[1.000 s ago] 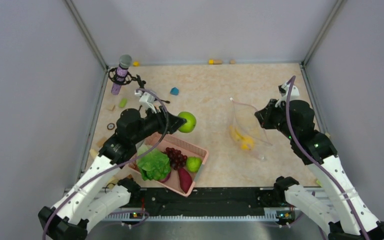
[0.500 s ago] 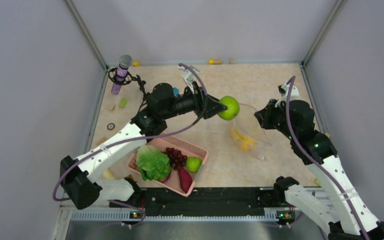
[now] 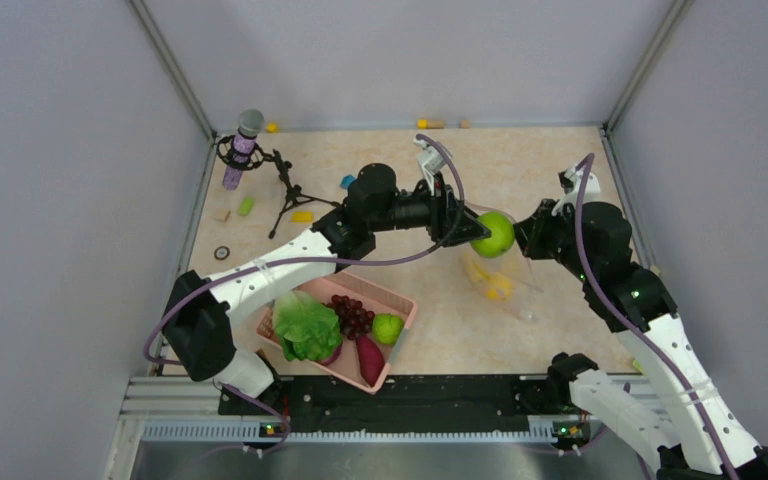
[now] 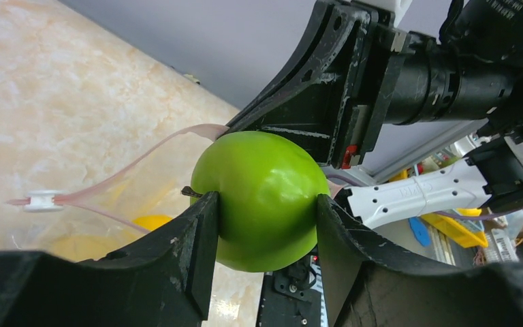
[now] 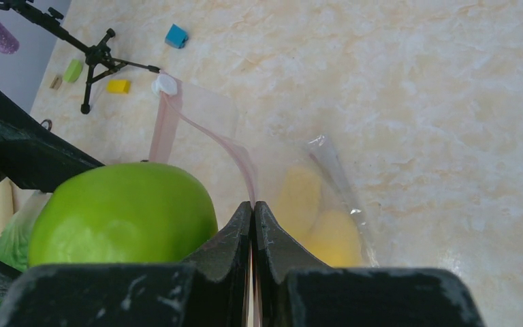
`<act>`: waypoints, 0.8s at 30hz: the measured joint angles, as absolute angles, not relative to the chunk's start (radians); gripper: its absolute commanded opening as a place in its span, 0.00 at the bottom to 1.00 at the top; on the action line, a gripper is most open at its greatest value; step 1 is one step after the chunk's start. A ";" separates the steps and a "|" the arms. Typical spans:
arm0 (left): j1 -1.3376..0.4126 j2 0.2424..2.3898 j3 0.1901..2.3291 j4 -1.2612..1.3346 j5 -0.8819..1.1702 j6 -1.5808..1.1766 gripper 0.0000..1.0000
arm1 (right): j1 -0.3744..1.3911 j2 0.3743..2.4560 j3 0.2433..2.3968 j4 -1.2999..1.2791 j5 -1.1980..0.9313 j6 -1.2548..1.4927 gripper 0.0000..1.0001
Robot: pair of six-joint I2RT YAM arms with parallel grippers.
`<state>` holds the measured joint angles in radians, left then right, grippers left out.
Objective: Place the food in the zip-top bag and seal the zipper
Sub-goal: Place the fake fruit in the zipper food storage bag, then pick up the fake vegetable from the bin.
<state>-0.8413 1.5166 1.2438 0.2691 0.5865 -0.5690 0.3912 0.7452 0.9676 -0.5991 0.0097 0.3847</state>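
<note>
My left gripper (image 3: 482, 233) is shut on a green round fruit (image 3: 494, 233) and holds it over the mouth of the clear zip-top bag (image 3: 505, 272); the fruit is in the middle of the left wrist view (image 4: 262, 197). My right gripper (image 5: 252, 207) is shut on the bag's pink-red zipper strip (image 5: 208, 136) and holds that edge up. A yellow lemon and banana (image 5: 317, 218) lie inside the bag. The lettuce (image 3: 307, 326), dark grapes (image 3: 352, 314), another green fruit (image 3: 387, 327) and the reddish sweet potato (image 3: 369, 358) lie in the pink basket (image 3: 402, 302).
A small microphone on a black tripod (image 3: 250, 150) stands at the back left. Small coloured blocks (image 3: 302, 216) lie scattered near it and along the back wall (image 3: 430, 123). Grey walls close in the table on three sides.
My left arm has carried the green fruit from above the basket rightward to the bag's mouth. My right gripper has held the bag edge still.
</note>
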 measured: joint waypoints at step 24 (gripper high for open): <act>-0.938 1.541 1.329 0.062 0.390 -0.397 0.95 | 0.390 0.741 0.968 -0.614 -0.021 0.397 0.04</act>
<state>-0.9379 1.5406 1.3289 0.0624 0.3904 -0.3965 0.3897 0.7406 0.9676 -0.6136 -0.0208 0.3965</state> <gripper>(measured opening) 0.931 0.041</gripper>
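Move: The green apple is already pinched in the left hand, over the zipper bag; the bag's middle lies about 4 cm back, 5 cm right and 10 cm below that hand. The yellow fruit inside is some 7 cm back, 6 cm right and 18 cm down, and the zipper slider about 7 cm ahead, 3 cm left and 6 cm below. From the right hand, already holding the rim, the bag's middle lies 6 cm back, 1 cm left and 6 cm down. The green apple is let go over the bag's open mouth: the left hand eases about 2 cm to the right, its fingers spreading from half open to nearly full, then sinks some 2 cm while the fingertips dip about 10 degrees. The right hand stays almost in place and keeps its pinch on the bag's rim. ##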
